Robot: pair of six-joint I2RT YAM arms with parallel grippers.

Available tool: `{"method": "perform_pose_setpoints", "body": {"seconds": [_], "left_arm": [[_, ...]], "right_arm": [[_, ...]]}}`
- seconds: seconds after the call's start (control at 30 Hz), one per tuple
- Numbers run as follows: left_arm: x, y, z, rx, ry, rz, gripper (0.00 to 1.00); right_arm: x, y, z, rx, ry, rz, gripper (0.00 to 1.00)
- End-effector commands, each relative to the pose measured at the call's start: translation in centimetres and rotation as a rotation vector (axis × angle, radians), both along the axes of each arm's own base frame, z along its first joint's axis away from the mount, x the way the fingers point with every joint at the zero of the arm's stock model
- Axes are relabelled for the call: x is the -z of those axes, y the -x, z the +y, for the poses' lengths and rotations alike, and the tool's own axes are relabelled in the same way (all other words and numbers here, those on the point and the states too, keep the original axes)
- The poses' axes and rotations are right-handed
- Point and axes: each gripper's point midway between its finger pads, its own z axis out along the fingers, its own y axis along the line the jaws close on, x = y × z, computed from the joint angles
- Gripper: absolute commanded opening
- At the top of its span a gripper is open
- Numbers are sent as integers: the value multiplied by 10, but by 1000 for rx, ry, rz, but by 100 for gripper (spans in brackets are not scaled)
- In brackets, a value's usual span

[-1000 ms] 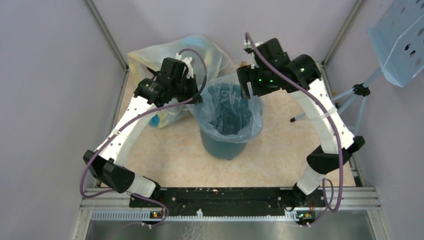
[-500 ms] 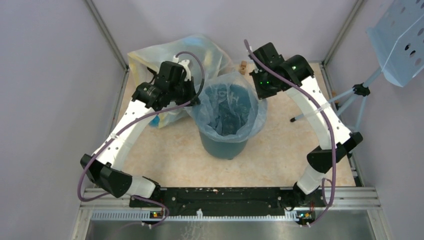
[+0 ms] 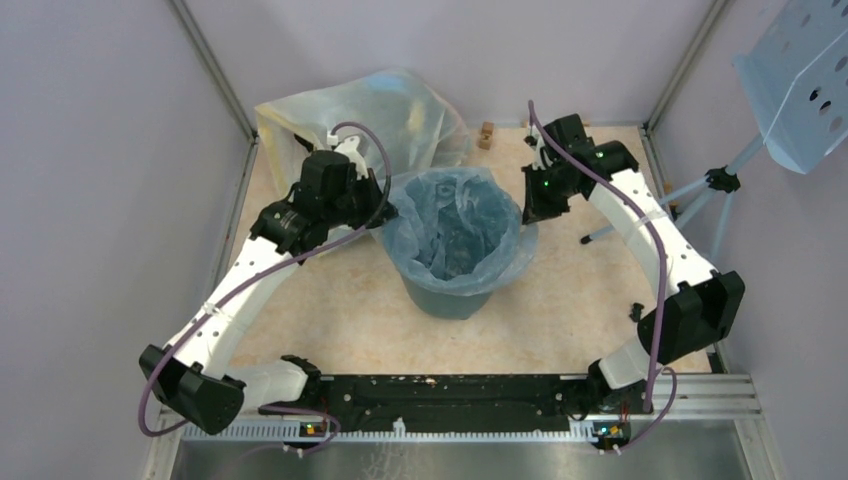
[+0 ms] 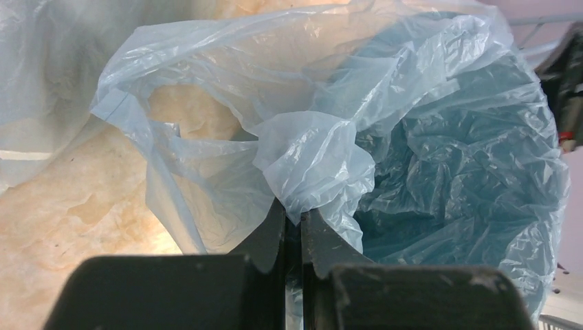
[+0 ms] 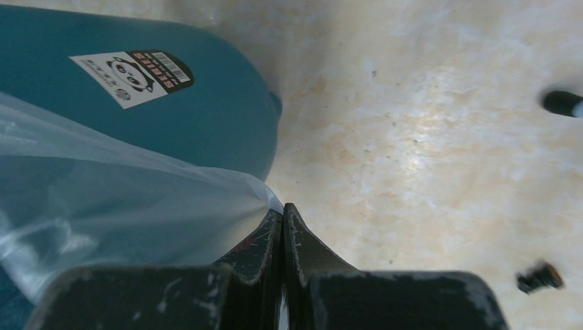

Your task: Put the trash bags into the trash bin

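The dark teal trash bin (image 3: 447, 296) stands mid-table, lined with the pale-blue trash bag (image 3: 455, 222), whose rim spreads wide over the bin's mouth. My left gripper (image 3: 385, 212) sits at the bag's left rim. In the left wrist view this gripper (image 4: 293, 210) is shut on a bunched fold of the bag (image 4: 313, 155). My right gripper (image 3: 527, 213) is at the right rim. In the right wrist view it (image 5: 282, 210) is shut on the bag's edge (image 5: 137, 206), which runs taut to the tips beside the bin's wall (image 5: 199, 117).
A large yellowish translucent bag (image 3: 375, 105) lies behind the bin on the left. A small wooden block (image 3: 486, 133) sits at the back. A tripod (image 3: 700, 186) stands at the right wall, its foot (image 5: 562, 103) on the floor near my right gripper.
The right gripper has moved down and outward at the bin's side. The right gripper has closed on the bag's right rim. The bag's mouth is stretched wider and lower over the bin.
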Motion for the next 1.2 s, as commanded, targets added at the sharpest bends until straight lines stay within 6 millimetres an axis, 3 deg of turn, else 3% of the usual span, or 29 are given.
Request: {"method": "perform_pose_setpoints", "body": {"seconds": [0.0,0.17,0.3,0.47,0.63,0.83,1.0,1.07,1.17], "left_arm": [[-8,-2,-6,-26,97,-41,0],[9,4,-1,-104,143,36,0],[18,10,-3,-212,262,140,0],[16,10,5,-352,335,211,0],[1,4,4,-425,431,222,0],[-17,1,-12,-350,433,190,40],[-33,7,-18,-261,418,139,69],[-42,12,-16,-229,409,99,77],[-50,16,-3,-245,392,36,80]], "right_arm": [[6,0,19,-19,-153,-23,0],[30,1,23,-3,-181,-10,0],[33,-11,7,71,-133,-67,0],[-13,-29,-14,178,-180,-216,30],[-57,-23,-22,219,-232,-328,46],[-78,-1,-21,234,-287,-335,66],[-60,17,-35,273,-222,-279,70],[-56,22,-41,289,-204,-284,69],[-57,26,-49,321,-184,-298,68]]}}
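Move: Both hands already pinch the bag liner's edge on opposite sides of the trash bin. For the left hand, the bin's mouth is centred about 12 cm right, 3 cm back and slightly below; the big filled bag is some 17 cm ahead and 8 cm left, lower down. For the right hand, the mouth's centre is about 13 cm left, 3 cm back and slightly above; a black tripod foot is on the table roughly 15 cm right and 8 cm ahead. Downward first, the right hand draws its pinched liner edge about 6 cm down outside the bin, then opens its fingers as it sweeps forward and right and climbs some 12 cm clear of the flap. The left hand stays almost in place, turning some 30 degrees with its left side dipping and sinking slightly, keeps its pinch until late, then opens wide and lets go of the liner. ##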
